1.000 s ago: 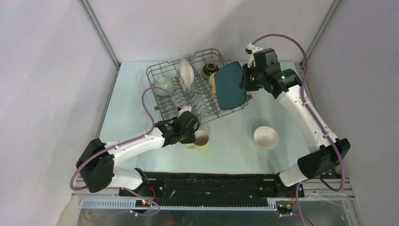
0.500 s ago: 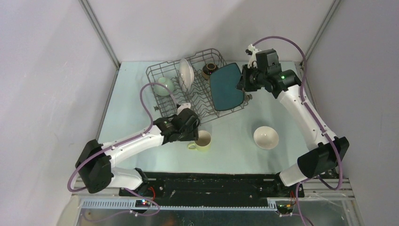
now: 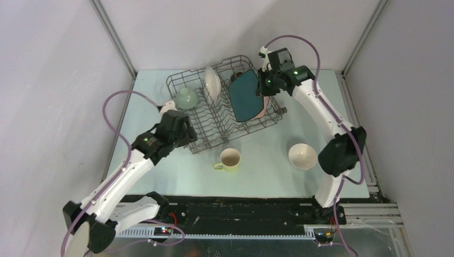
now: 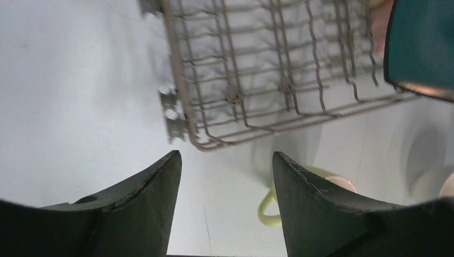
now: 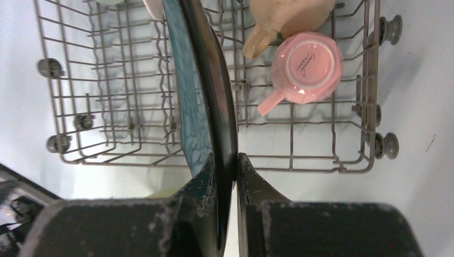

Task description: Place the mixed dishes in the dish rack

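The grey wire dish rack point(image 3: 217, 126) stands at the back of the table. My right gripper point(image 3: 263, 85) point(image 5: 226, 158) is shut on the edge of the dark teal square plate point(image 3: 245, 96) point(image 5: 206, 80), which stands on edge over the rack's right half. In the rack are a pale green bowl point(image 3: 187, 98), a white round plate point(image 3: 211, 83), a pink mug point(image 5: 305, 64) and a tan mug point(image 5: 284, 16). My left gripper point(image 3: 182, 131) point(image 4: 225, 153) is open and empty by the rack's front left corner. A yellow mug point(image 3: 229, 159) point(image 4: 270, 206) and a white bowl point(image 3: 302, 156) sit on the table.
The table surface point(image 3: 267, 176) is pale blue-green, with grey walls close on both sides. A dark dish point(image 3: 238, 76) shows partly behind the teal plate at the rack's back. The rack's front rim point(image 4: 241, 136) lies just ahead of my left fingers.
My left gripper opened, let go of the yellow mug and drew back left to the rack's corner. My right arm carried the teal plate left, further over the rack.
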### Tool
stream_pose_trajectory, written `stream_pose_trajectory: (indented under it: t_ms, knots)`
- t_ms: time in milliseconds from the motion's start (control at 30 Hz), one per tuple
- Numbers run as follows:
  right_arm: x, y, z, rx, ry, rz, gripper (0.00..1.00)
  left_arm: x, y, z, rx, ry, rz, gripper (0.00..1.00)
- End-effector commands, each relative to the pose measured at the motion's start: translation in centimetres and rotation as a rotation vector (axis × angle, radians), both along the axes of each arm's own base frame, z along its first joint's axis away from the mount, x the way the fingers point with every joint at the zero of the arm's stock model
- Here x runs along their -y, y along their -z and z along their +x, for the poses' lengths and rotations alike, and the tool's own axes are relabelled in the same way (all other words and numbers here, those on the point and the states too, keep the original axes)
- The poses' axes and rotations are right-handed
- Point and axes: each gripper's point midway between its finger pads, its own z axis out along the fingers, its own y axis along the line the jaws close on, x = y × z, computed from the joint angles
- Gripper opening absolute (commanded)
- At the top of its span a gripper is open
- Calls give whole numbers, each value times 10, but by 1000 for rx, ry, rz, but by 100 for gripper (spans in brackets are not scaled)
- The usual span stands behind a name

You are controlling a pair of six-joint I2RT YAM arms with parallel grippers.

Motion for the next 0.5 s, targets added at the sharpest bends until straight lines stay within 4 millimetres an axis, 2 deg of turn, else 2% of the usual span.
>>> stream_pose_trajectory:
  t_ms: [0, 33, 67, 100, 133, 167, 200, 233, 467]
  knots:
    - [-26, -34, 33, 146, -25, -5, 0, -44, -9, 2, 55, -121, 13, 69]
    - [-31, -41, 35, 157, -32, -6, 0, -53, -10, 4, 60, -152, 10, 69]
    - [-34, -26, 39, 130, -32, -36, 0, -57, -11, 3, 64, -160, 8, 69]
    - [-40, -33, 42, 149, -40, -34, 0, -65, -11, 4, 66, -187, 13, 69]
    - [-43, -18, 46, 121, -40, -59, 0, -70, -11, 2, 67, -201, 21, 69]
    - [-48, -22, 49, 135, -46, -57, 0, -80, -11, 1, 67, -238, 47, 69]
    - [-50, -10, 51, 110, -49, -75, 0, -84, -12, 0, 79, -254, 53, 69]
    - [-55, -7, 54, 108, -54, -78, 0, -88, -14, 1, 95, -272, 62, 69]
    - [-66, 14, 58, 73, -63, -98, 0, -87, -6, 3, 81, -263, 71, 69]
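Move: My right hand grips the teal plate by its right-hand side. The empty slot in the dish rack meant for it lies about 10 cm to the left, 6 cm ahead and 16 cm below. The pink mug is 6 cm ahead, 1 cm right and 15 cm down. The tan mug sits about 7 cm beyond the pink one, and the white plates 20 cm left and 14 cm ahead. From my left hand, the slot is some 20 cm right and 21 cm ahead. I keep my grip on the teal plate and carry it down, left and forward towards the gap between the white plates and the pink mug, sinking about 6 cm, with the forward travel easing off last, while my right wrist rolls its left side down slightly. My left hand, empty and open, swings 8 cm left, away from the yellow mug, turning counter-clockwise. ##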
